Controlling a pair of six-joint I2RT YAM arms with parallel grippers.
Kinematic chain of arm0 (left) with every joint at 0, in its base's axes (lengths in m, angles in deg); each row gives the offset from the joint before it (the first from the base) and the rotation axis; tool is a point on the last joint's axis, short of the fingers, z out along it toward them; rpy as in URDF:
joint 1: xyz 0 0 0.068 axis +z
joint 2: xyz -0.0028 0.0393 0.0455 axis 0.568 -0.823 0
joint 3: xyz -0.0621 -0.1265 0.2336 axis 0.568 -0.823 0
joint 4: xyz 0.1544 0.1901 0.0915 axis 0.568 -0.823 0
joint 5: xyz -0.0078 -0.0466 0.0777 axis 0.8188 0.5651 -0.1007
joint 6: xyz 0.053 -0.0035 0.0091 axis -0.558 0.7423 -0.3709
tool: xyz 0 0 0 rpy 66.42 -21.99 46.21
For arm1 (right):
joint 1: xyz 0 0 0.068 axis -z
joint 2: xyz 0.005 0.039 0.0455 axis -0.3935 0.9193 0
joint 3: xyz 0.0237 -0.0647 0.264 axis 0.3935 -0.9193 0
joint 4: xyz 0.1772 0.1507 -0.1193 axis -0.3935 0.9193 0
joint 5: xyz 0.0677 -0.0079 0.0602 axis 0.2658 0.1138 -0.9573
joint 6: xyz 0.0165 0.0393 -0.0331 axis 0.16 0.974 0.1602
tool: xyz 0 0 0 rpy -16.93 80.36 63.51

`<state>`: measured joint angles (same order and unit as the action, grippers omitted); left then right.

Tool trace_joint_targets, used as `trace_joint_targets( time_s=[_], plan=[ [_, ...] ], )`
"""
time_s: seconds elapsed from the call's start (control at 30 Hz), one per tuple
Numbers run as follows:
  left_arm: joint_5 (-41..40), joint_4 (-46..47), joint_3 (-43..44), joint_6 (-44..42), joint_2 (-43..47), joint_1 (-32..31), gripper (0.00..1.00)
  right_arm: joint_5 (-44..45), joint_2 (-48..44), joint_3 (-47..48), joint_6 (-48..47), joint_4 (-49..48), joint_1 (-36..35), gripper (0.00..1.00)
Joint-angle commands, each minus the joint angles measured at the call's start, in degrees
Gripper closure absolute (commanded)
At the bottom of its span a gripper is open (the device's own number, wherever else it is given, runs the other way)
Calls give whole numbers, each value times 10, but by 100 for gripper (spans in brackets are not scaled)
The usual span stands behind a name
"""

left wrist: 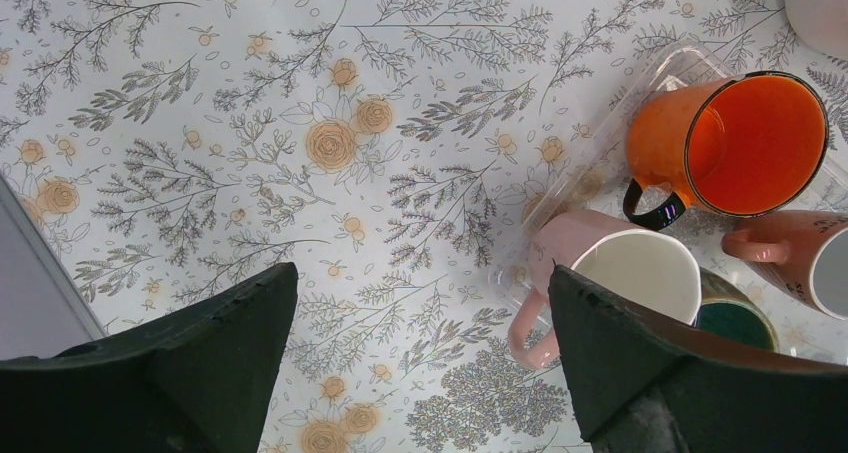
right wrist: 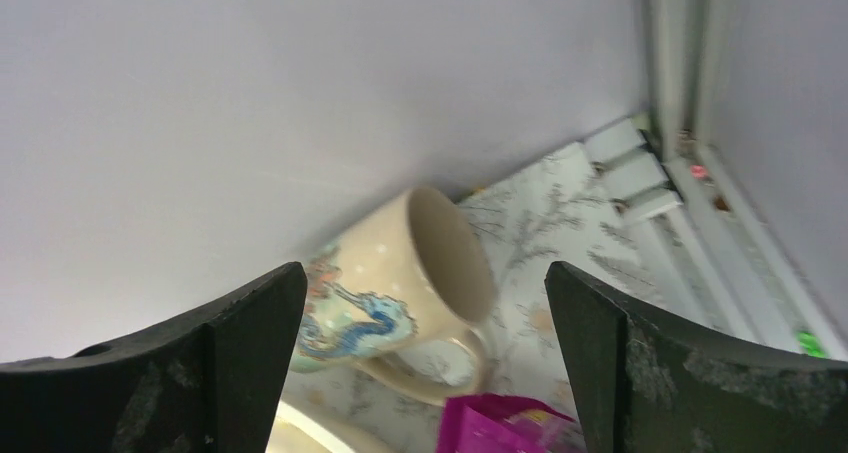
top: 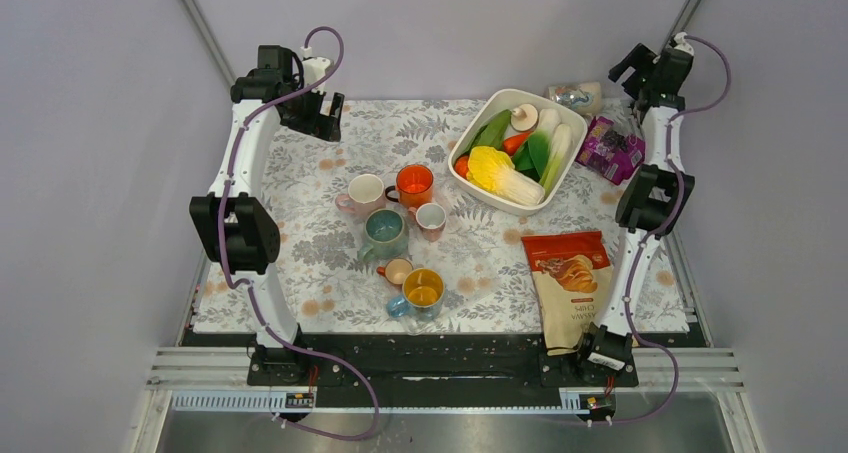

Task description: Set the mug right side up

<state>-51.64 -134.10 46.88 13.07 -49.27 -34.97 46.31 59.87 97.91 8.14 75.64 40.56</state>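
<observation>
A cream mug (right wrist: pixel 400 273) with a blue seahorse print lies on its side by the back wall, its mouth facing right and its handle toward the table. In the top view this mug (top: pixel 575 95) sits at the back right, behind the white dish. My right gripper (right wrist: pixel 425 303) hangs open above and to the right of it, touching nothing; in the top view the right gripper (top: pixel 645 73) is high at the back right corner. My left gripper (left wrist: pixel 420 303) is open over bare tablecloth, left of the upright mugs, and sits at the back left (top: pixel 322 115).
Several upright mugs cluster mid-table: pink (top: pixel 362 193), orange (top: pixel 413 184), teal (top: pixel 384 231), blue-and-yellow (top: pixel 422 291). A white dish (top: pixel 468 176) holds vegetables. A purple packet (top: pixel 612 148) lies beside the cream mug. A chips bag (top: pixel 570 283) lies at the front right.
</observation>
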Motion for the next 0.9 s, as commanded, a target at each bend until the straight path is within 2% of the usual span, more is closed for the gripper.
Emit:
trace_joint_targets(
  time_s=[0.0, 0.17, 0.33, 0.43, 0.47, 0.57, 0.67, 0.77, 0.87],
  plan=[
    [13, 8, 10, 3, 10, 4, 1, -63, 44, 28, 116, -85, -20, 1],
    [8, 7, 15, 3, 9, 4, 1, -86, 114, 63, 264, -184, -3, 1],
    [8, 7, 24, 4, 4, 4, 1, -92, 135, 65, 282, -196, -3, 1],
    [8, 7, 24, 2, 6, 4, 1, -136, 131, 55, 273, -199, -3, 5],
    [7, 7, 24, 2, 6, 4, 1, -153, 128, 49, 273, -202, -3, 7],
    [5, 7, 27, 1, 4, 4, 1, -188, 123, 24, 283, -215, -3, 23],
    [7, 7, 30, 1, 3, 4, 1, -208, 139, 41, 304, -222, -3, 38],
    [5, 8, 34, 1, 3, 4, 1, -206, 154, 56, 330, -212, -3, 43],
    [3, 8, 33, -1, 5, 4, 1, -218, 159, 54, 348, -219, -3, 54]
  ],
)
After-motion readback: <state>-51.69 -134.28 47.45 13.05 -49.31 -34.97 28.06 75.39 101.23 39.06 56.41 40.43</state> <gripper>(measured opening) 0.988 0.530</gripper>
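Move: The beige mug lies on its side, its opening facing right, with its middle about 5 cm ahead of the right hand, 10 cm to its left and 11 cm below. The purple bag lies some 8 cm back, 2 cm left and 14 cm below that hand; the vegetable crate is roughly 10 cm back, 23 cm left and 12 cm below. From the idle left hand, the mug is about 22 cm ahead, 50 cm right and 17 cm below. The beige mug's open end is what the right hand goes for: it drops about 9 cm while reaching forward and left, then eases farther left and slightly up at the rim. The hand rolls some 30 degrees, its left side rising, as the fingers close to about half open astride the mug's wall, one inside the mouth and one outside. ##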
